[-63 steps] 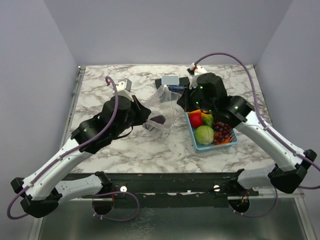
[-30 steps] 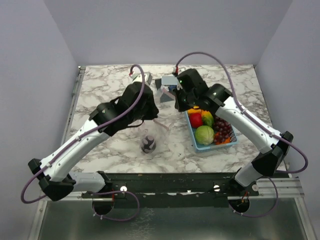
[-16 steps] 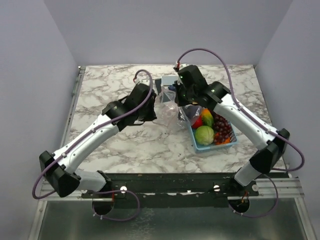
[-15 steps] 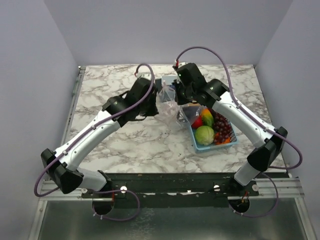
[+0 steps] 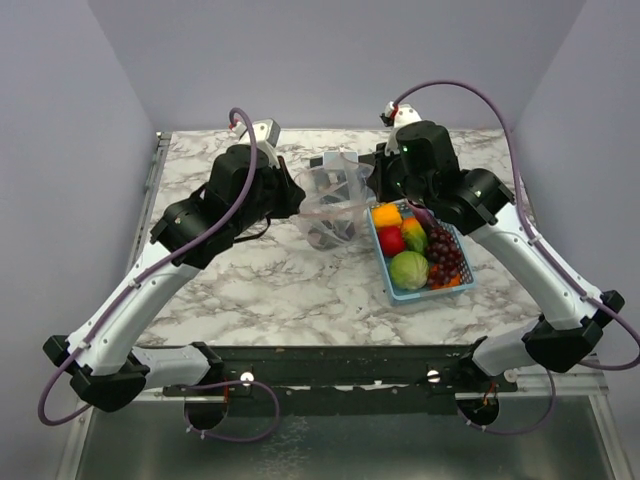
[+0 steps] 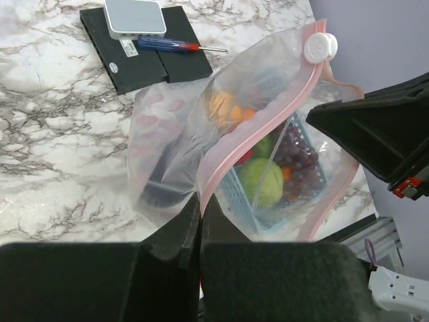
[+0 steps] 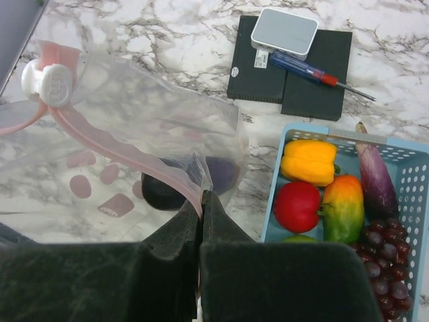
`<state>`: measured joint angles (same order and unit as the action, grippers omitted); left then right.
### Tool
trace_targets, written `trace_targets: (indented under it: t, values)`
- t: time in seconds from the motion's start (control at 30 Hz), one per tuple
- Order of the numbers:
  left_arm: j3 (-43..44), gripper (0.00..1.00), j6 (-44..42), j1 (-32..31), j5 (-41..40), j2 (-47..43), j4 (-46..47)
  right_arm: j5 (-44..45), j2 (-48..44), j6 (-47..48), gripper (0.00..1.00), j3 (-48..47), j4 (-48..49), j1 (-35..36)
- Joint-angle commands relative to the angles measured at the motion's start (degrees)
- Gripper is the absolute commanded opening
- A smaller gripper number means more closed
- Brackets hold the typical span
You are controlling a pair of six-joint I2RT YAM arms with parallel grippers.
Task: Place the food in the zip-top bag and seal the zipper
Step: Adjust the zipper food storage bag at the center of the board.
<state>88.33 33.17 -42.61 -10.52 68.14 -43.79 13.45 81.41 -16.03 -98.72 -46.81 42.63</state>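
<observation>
The clear zip-top bag [image 5: 332, 208] hangs above the table between both arms, left of the light-blue basket [image 5: 400, 293]. My left gripper [image 6: 200, 199] is shut on the pink zipper [image 6: 258, 131] at one side of the mouth. My right gripper [image 7: 202, 196] is shut on the zipper [image 7: 120, 144] at the other side, so the mouth gapes. A white slider [image 7: 50, 81] sits at the strip's end. A dark purple piece [image 7: 194, 178] lies in the bag's bottom. The rest of the food is in the basket: green cabbage [image 5: 408, 269], grape bunch [image 5: 446, 262], yellow pepper [image 7: 308, 161], red piece [image 7: 298, 204].
Behind the bag, at the back of the marble table [image 5: 250, 290], lie flat black pads [image 7: 258, 74] with a white box [image 7: 284, 31] and a blue-and-red screwdriver [image 7: 308, 69] on them. The basket stands close to the bag's right side. Grey walls enclose the table.
Both arms have risen a little. The bag, which hung narrow between them, now has its mouth spread wide.
</observation>
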Motion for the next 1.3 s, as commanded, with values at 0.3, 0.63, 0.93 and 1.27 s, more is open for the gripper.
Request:
trace_targets:
  t: [0.3,0.63,0.93,1.27]
  values:
    - [0.17,0.0,0.72,1.26,2.2,-2.46,-2.81,-4.85,2.68,-2.31,0.01,7.82,3.65,-0.24]
    - [-7.26,0.0,2.26,1.24,1.78,-6.08,-3.72,-8.56,3.59,-3.37,0.12,11.17,7.23,-0.21]
    - [-9.53,0.0,3.17,1.28,0.03,-6.7,-4.48,-11.44,0.6,-3.49,0.55,4.94,5.19,-0.26]
    - [-9.51,0.0,3.74,1.33,-0.64,-7.47,-4.31,1.05,-8.37,-2.37,0.73,3.94,-2.08,-0.23]
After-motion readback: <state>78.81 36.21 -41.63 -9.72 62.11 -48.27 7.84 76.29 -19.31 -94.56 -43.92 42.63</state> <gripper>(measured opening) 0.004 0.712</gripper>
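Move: The zip-top bag hangs open between the hands, one rim pinched in each; its middle is about 8 cm left of the right hand and 9 cm right of the left, roughly 3 and 6 cm ahead and 12 below. From the right hand, the white slider is some 5 cm ahead and 7 left, about level. The basket lies about 17 cm right, 6 ahead and 27 below; the black pads some 28 ahead, 4 left and 29 below. Both hands lower the bag 5–8 cm; the right then opens wide, releases its rim and rises 10 cm. ##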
